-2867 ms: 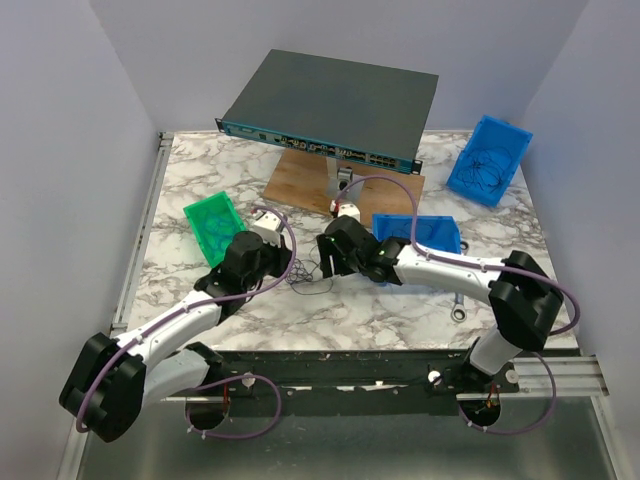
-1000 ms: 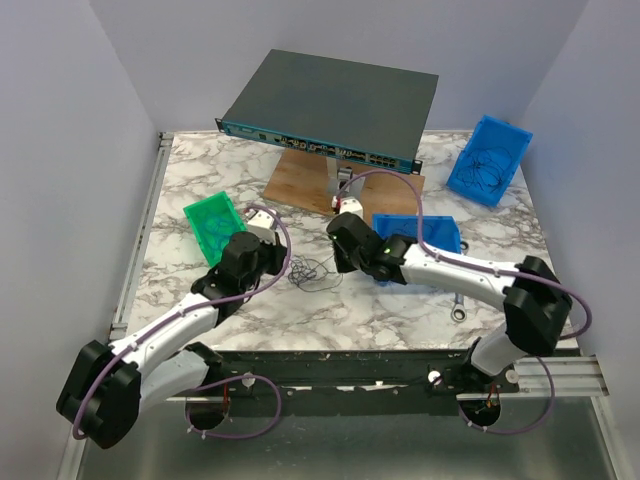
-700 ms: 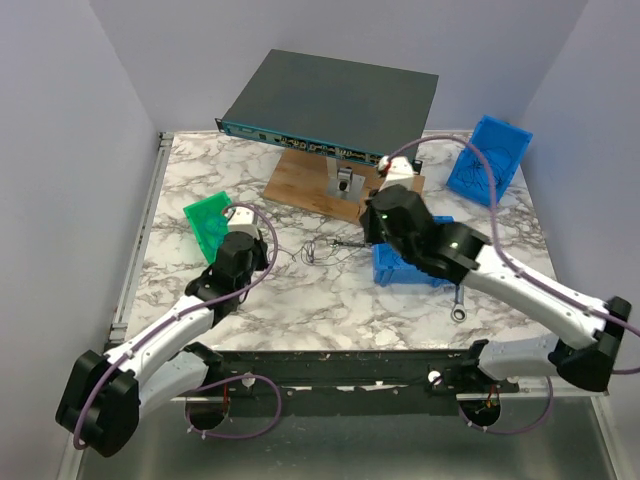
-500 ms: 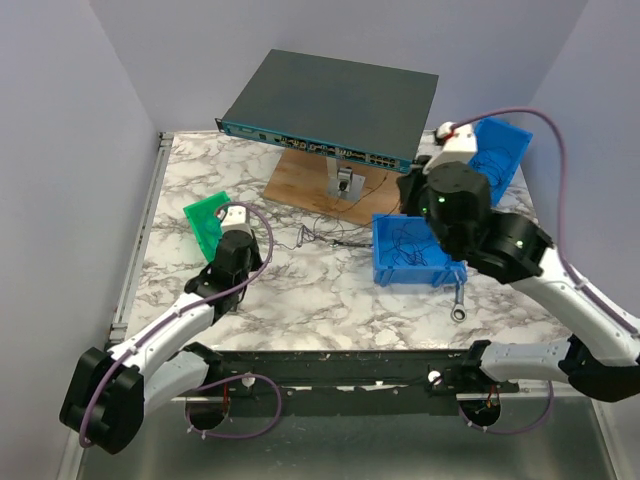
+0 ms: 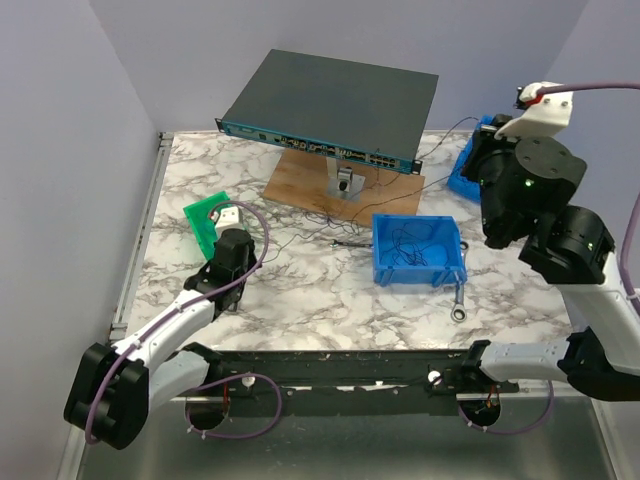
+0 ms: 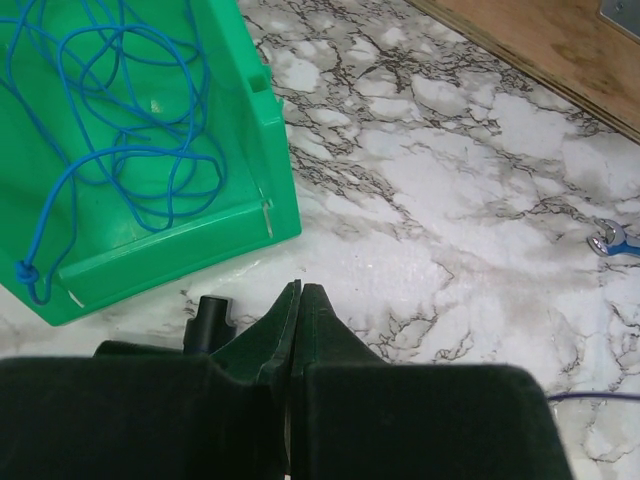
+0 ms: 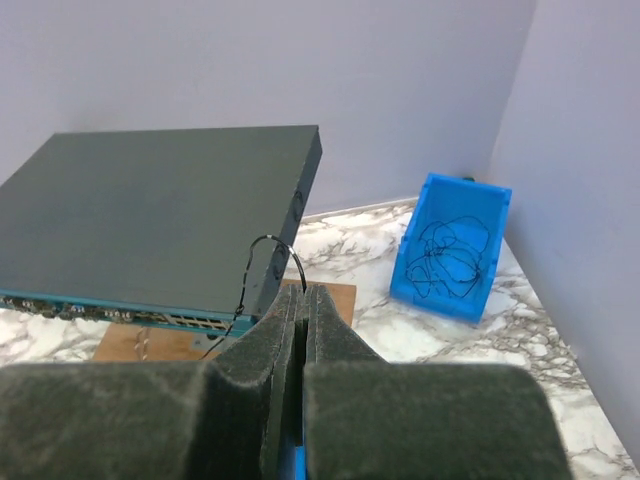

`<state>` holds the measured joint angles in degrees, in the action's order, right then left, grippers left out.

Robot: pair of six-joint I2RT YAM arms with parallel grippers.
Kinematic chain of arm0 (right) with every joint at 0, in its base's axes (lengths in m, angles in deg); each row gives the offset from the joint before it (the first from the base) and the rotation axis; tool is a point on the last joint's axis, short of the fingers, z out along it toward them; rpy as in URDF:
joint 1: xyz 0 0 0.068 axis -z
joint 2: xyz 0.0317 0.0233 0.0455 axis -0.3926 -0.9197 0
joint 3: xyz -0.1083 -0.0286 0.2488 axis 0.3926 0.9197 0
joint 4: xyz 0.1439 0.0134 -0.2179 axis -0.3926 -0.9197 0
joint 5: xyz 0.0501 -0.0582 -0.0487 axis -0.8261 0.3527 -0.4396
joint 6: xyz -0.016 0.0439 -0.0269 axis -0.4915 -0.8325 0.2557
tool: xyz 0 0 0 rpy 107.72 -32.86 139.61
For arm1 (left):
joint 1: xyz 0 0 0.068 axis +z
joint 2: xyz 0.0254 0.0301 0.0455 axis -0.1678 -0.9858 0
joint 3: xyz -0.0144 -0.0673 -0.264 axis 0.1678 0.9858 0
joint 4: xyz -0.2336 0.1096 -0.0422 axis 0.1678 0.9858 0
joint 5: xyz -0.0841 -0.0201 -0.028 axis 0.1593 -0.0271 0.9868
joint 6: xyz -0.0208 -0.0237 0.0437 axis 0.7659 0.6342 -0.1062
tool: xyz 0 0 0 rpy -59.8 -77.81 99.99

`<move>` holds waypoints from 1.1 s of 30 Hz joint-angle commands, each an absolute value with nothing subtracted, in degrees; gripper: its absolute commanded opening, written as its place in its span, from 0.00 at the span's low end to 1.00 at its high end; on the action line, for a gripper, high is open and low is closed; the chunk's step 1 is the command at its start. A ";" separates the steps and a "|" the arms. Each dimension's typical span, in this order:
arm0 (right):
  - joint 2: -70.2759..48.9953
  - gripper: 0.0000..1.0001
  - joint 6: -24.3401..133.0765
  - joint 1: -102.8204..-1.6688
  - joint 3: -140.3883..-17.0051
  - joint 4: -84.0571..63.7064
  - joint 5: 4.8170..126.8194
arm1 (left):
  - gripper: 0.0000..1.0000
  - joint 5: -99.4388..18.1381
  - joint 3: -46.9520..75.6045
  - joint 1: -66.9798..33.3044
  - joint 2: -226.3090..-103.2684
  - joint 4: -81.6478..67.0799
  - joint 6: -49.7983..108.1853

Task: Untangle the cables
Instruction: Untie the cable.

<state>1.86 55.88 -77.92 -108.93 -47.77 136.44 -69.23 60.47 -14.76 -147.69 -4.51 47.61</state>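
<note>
The cables (image 5: 338, 214) are thin black wires, drawn out in a long line over the marble and the wooden board (image 5: 300, 185). My right gripper (image 5: 482, 135) is raised high at the back right and shut on one strand. That strand (image 7: 262, 243) arches out of its tips (image 7: 305, 290). My left gripper (image 5: 240, 240) sits low beside the green bin (image 5: 203, 218), jaws pressed together (image 6: 298, 287). From above, the wire's other end runs to it; the wrist view shows no wire beyond the tips.
The green bin (image 6: 270, 170) holds a blue cable. A blue bin (image 5: 420, 272) with black wires stands mid-table. Another blue bin (image 7: 450, 250) leans at the back right. A network switch (image 5: 330, 100) stands above the board on a metal stand, and a wrench (image 5: 458, 305) lies near the front.
My right arm has swung from the table's middle up to the back right, pulling a strand out of the tangle. My left gripper has drawn back left toward the green bin.
</note>
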 commanded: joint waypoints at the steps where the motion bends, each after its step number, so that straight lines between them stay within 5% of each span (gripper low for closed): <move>1: 4.49 0.01 57.20 -78.03 -110.59 -50.21 138.94 | 0.00 -68.38 59.21 -14.33 -147.45 -4.27 46.99; 9: 6.91 0.01 47.00 -77.98 -107.34 -60.56 132.57 | 0.00 -63.28 58.77 -14.42 -147.94 -5.80 44.03; 13: 8.61 0.01 44.60 -77.97 -104.19 -59.13 116.98 | 0.00 -52.39 60.45 -14.42 -146.34 -11.03 41.13; 20: 4.57 0.01 40.38 -78.03 -94.44 -55.78 103.88 | 0.21 -33.60 62.60 -15.15 -146.82 -20.34 38.35; 23: 5.41 0.01 39.26 -77.99 -90.49 -52.55 103.51 | 0.48 -28.60 61.58 -16.47 -149.39 -21.42 36.59; 27: 6.40 0.01 39.16 -77.99 -89.53 -51.56 104.16 | 0.70 -28.29 59.26 -20.51 -153.02 -20.68 33.90; 33: 6.57 0.01 39.61 -77.98 -92.55 -53.72 107.14 | 0.76 -23.98 54.85 -24.87 -160.35 -21.13 31.90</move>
<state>5.21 40.10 -77.88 -89.54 -54.59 105.51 -29.71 58.81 -22.24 -156.17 -19.20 35.11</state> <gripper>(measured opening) 0.027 0.753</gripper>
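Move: About 20 cm to the left hand's right, 10 cm ahead and slightly below hangs the cables' loose bunch, one cable end still pinched in that hand. The wrench lies 25 cm right and 8 ahead, the blue box 41 right and 7 ahead, the green box 12 ahead and 8 left. From the high right hand, still pinching a black cable, the bunch lies some 21 cm left, 11 ahead and 45 below, the blue box 8 ahead and nearly 50 below. Letting go of its cable end, the left hand swings right about 15 cm towards the bunch, drawing back some 4 cm, turning clockwise nearly 50 degrees and opening its fingers to about three quarters. The right hand keeps its pinch, eases back and right a little, then sweeps about 13 cm left and 15 down towards the bunch, tipping down and turning counter-clockwise. ##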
